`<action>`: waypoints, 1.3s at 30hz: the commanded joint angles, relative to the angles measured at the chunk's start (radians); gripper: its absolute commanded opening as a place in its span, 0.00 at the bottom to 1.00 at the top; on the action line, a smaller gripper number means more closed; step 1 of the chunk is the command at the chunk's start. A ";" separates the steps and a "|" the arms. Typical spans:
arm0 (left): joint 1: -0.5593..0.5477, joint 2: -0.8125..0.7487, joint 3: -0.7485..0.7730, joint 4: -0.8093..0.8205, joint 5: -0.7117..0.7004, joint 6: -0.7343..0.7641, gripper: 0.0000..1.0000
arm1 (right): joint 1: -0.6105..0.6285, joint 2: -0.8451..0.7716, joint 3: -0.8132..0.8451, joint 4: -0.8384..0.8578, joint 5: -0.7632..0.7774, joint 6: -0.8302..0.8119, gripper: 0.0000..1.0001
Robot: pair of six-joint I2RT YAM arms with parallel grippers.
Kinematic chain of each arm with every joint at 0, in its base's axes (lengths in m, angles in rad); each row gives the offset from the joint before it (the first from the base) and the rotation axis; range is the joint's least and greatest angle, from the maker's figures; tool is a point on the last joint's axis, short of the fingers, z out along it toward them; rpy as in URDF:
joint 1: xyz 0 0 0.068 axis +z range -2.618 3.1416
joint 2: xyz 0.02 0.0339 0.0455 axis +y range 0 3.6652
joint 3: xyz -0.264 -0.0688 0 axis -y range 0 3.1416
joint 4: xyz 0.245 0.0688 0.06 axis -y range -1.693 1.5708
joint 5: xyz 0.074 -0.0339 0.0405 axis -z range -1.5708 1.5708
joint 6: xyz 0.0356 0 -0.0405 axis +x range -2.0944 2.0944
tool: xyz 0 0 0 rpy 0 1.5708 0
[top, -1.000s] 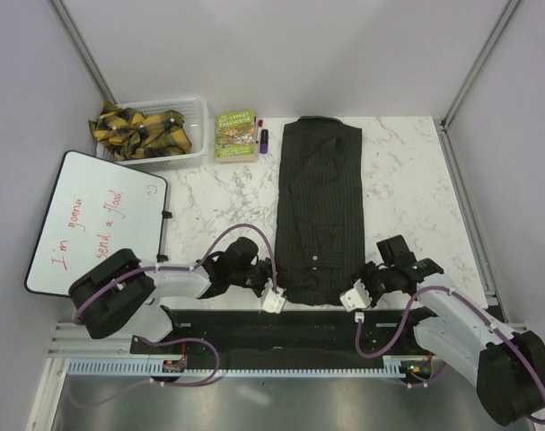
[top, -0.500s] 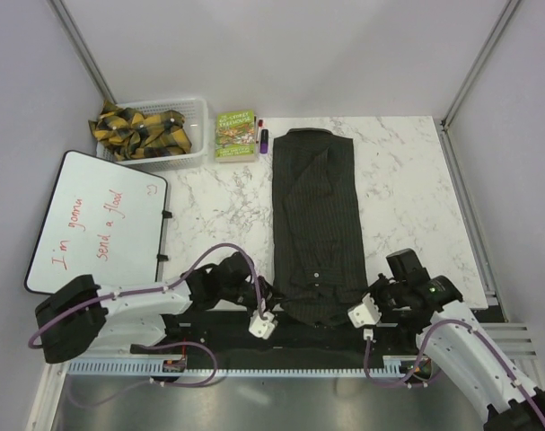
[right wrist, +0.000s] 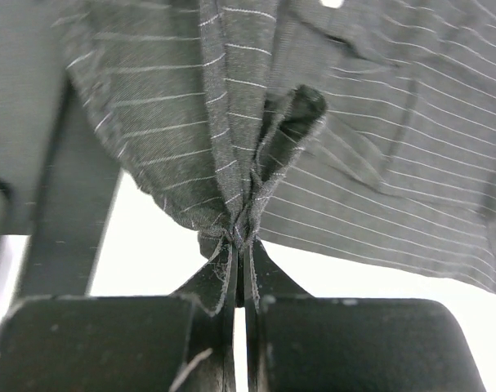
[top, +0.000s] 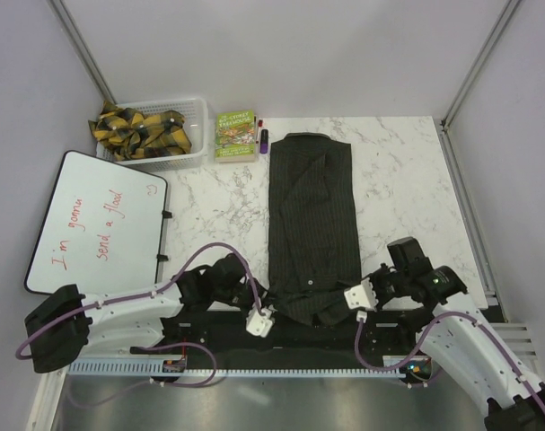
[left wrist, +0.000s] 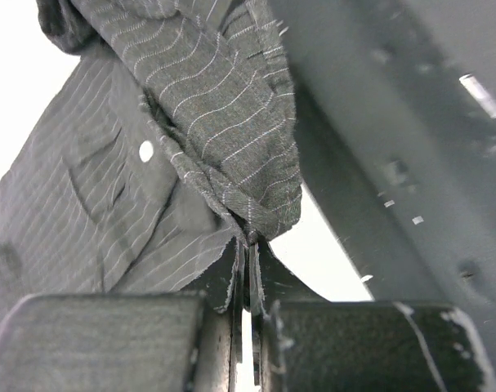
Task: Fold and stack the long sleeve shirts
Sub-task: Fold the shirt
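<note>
One long sleeve shirt (top: 312,215), dark charcoal with fine pale stripes, lies as a long narrow strip down the middle of the marble table (top: 407,180), collar at the far end. Its near hem reaches the table's front edge. My left gripper (top: 276,303) is shut on the hem's left corner; in the left wrist view the cloth (left wrist: 207,106) bunches into the closed tips (left wrist: 249,242). My right gripper (top: 338,302) is shut on the hem's right corner, with the fabric (right wrist: 395,122) gathered and pinched at its tips (right wrist: 241,241).
A white basket (top: 196,112) with yellow-and-black cloth stands at the back left. Beside it are a green book (top: 236,133) and markers (top: 262,136). A whiteboard (top: 97,224) with red writing lies at the left. A black rail (top: 299,337) runs along the near edge.
Both grippers have shut on the shirt's near corners. They rose, pulling the shirt nearer and slightly left, with its hem bunched.
</note>
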 commanded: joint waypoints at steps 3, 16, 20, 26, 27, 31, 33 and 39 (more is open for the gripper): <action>0.152 0.063 0.163 -0.018 0.049 -0.067 0.02 | -0.001 0.174 0.174 0.161 0.008 0.121 0.00; 0.547 0.780 0.828 -0.070 0.160 -0.092 0.02 | -0.196 0.927 0.588 0.462 -0.061 0.045 0.00; 0.580 0.911 0.912 -0.058 0.126 -0.083 0.02 | -0.197 1.131 0.666 0.589 -0.051 0.083 0.00; 0.597 0.957 0.934 -0.028 0.083 -0.101 0.09 | -0.197 1.234 0.757 0.609 -0.025 0.133 0.01; 0.597 0.959 0.937 -0.026 0.065 -0.112 0.13 | -0.196 1.231 0.755 0.612 -0.025 0.155 0.04; 0.611 0.960 0.978 -0.037 0.022 -0.181 0.23 | -0.197 1.218 0.788 0.618 0.014 0.251 0.20; 0.626 0.970 1.043 -0.070 0.020 -0.219 0.35 | -0.208 1.216 0.821 0.609 0.034 0.299 0.24; 0.702 1.008 1.211 -0.173 -0.043 -0.480 0.56 | -0.286 1.239 0.953 0.597 0.156 0.591 0.78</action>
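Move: Some 32 cm straight ahead of the left hand and 5 cm below it lies the left edge of the shirt's upper part, where its hem corner is to go. From that hand the collar end is about 48 cm ahead and 11 cm right, the purple marker 46 cm ahead and 2 cm left, the book 48 cm ahead and 11 cm left. For the right hand, the shirt's upper right edge lies roughly 29 cm ahead, 2 cm left and 5 cm down; the collar end is 47 cm ahead and 12 cm left. Carrying the lifted hem forward between them, both hands keep their pinch, arc up over the shirt and sink onto its upper part, about 30 cm on. There the fingers open and let go of the cloth; both hands rise while still easing forward, the left some 5 cm. The left hand turns counter-clockwise about 45 degrees in all, the right clockwise about 30. ##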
